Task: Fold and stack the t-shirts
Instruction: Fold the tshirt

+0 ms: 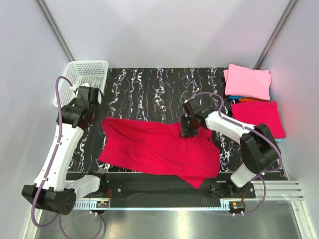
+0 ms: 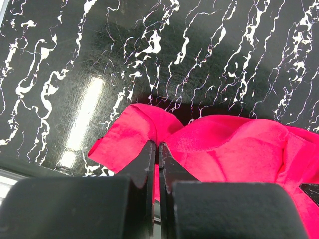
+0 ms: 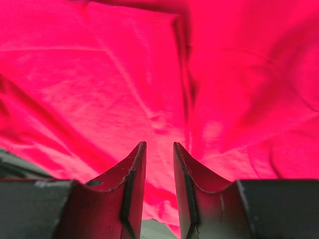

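A crimson t-shirt (image 1: 159, 152) lies spread and rumpled across the front of the black marbled table (image 1: 149, 89). My left gripper (image 1: 99, 119) is at the shirt's upper left corner. In the left wrist view it (image 2: 157, 145) is shut on a fold of the red cloth (image 2: 224, 144), which bunches up around the fingertips. My right gripper (image 1: 187, 133) hangs over the shirt's upper middle. Its jaws (image 3: 159, 144) stand a little apart, with the red cloth (image 3: 99, 84) under them and nothing between them.
At the back right are folded t-shirts: a pink one (image 1: 247, 82) and a crimson one (image 1: 258, 115), with turquoise and orange edges (image 1: 240, 99) showing between them. A white mesh basket (image 1: 84, 74) stands at the back left corner.
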Controlling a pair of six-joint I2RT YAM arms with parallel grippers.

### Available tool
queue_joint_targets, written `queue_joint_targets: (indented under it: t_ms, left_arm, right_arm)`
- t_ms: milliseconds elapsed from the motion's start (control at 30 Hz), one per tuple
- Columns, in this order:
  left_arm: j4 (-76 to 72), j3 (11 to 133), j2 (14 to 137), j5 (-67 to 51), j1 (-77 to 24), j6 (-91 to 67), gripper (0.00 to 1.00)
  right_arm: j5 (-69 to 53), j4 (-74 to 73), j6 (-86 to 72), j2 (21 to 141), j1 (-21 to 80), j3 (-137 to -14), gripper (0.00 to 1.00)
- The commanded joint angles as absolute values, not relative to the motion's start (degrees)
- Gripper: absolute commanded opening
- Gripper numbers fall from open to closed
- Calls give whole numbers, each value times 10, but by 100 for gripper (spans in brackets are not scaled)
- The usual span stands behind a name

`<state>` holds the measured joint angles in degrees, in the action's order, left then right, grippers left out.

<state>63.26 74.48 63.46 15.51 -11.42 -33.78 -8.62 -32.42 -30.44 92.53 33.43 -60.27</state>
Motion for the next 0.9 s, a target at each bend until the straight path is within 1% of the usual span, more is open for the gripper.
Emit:
queue_joint_targets:
  t_ms: [0,233,467,867]
  left_arm:
    - [611,744,627,171,-115,-333,0]
    - [608,731,621,170,-114,-336,0]
    - [608,722,616,167,-114,-337,0]
    - [608,719,616,171,-114,-334,0]
  right_arm:
    - [-26,-354,-303,898,334,-601,34]
    - [-22,-349,-325,824,334,-517,36]
    - [-70,-276,-337,796,335,-433,37]
    - [-115,-212,-316,814,335,-411,35]
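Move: The near end of the t-shirt's folded-over flap lies about 8 cm back from the right hand, straight in line with it and some 5 cm below. The shirt's loose near corner is about 24 cm back and 4 cm right; the folded red stack sits 31 cm right and 5 cm ahead. From the left hand, still pinching the shirt's far left corner, the flap end is about 36 cm right, 8 cm back and 23 cm lower. The right hand, still open, goes about 6 cm back, plus right and down, towards the flap's near end. ##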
